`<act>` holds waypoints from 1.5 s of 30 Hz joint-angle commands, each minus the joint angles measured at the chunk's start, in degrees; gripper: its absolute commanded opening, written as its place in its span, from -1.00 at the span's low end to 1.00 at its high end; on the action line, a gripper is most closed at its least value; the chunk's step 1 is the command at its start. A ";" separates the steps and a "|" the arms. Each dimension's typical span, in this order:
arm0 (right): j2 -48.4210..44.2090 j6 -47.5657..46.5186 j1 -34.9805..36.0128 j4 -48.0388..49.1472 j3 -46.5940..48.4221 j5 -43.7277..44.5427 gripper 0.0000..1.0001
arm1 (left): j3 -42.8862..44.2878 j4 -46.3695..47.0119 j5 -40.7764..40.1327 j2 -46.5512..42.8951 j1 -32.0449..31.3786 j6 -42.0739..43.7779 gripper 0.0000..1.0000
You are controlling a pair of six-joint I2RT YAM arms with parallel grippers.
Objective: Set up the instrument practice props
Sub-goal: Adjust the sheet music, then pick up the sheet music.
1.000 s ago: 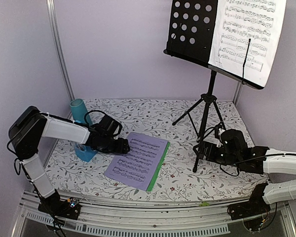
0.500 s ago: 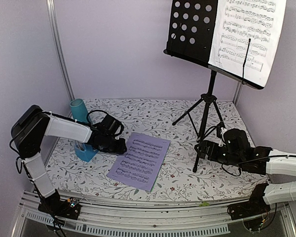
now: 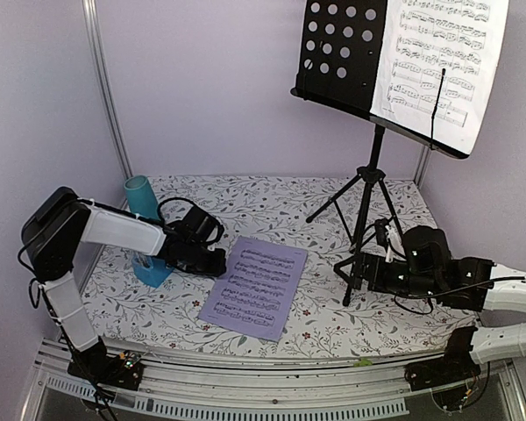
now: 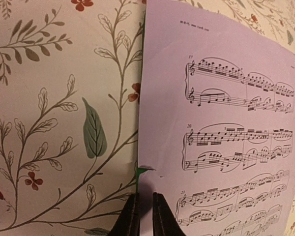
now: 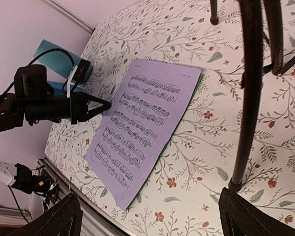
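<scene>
A lavender sheet-music page (image 3: pixel 256 285) lies on the table over a green one, of which a sliver (image 4: pixel 137 172) shows at the left edge. My left gripper (image 3: pixel 221 260) sits low at that edge. Its jaws (image 4: pixel 146 196) are nearly together and straddle the edge, where the paper is creased. The black music stand (image 3: pixel 374 167) stands at the back right with a white page (image 3: pixel 438 61) on its perforated desk. My right gripper (image 3: pixel 349 272) is wide open beside the stand's near leg (image 5: pixel 243 123), holding nothing. The blue metronome (image 3: pixel 151 270) is half hidden behind my left arm.
A teal cylinder cup (image 3: pixel 140 195) stands at the back left, just behind my left arm. The stand's tripod legs (image 3: pixel 333 206) spread over the right half of the flowered table (image 3: pixel 245 206). A metal rail (image 3: pixel 245 368) runs along the near edge.
The left jaws have closed from wide to nearly together on the pages' left edge. The pages slid right, covering the green strip. The right gripper shifted slightly left toward the stand's leg.
</scene>
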 commanded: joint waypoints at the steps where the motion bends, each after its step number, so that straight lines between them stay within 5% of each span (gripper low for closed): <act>1: 2.76 6.30 4.21 1.66 0.69 -7.07 0.98 | -0.50 1.09 1.41 -1.93 -0.79 0.18 -0.78; 5: 8.39 10.39 6.11 9.45 -0.70 -10.32 0.96 | -1.67 2.20 2.44 -2.23 -0.93 0.18 -0.81; 10: 16.92 15.17 6.16 19.42 -2.04 -13.63 0.68 | -3.62 3.70 3.59 -3.20 -1.45 0.20 -0.81; 45: 46.65 18.74 -1.53 37.63 2.30 -25.05 0.35 | -4.72 5.55 6.45 -1.88 -2.52 0.89 -0.80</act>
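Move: The purple music sheet, its left edge already in the left fingers, has its middle about 8 cm to the right of that hand and 6 cm back, on the table. The green sheet lies almost flush beneath it, and the blue metronome some 20 cm to that hand's left. From the right hand, the purple sheet's middle is roughly 24 cm left, 5 cm ahead and 16 cm below; the stand's near foot is almost straight under that hand, about 2 cm ahead and 1 cm right. The purple sheet, still pinched at its left edge, is drawn about 3 cm back and to the right over the green one by the left hand. The right hand swings some 10 cm left and sinks 13 cm to the sheet's right edge, easing back first and forward again late, tipping about 30 degrees more downward while its wide-open fingers partly close; their contact can't be made out. ##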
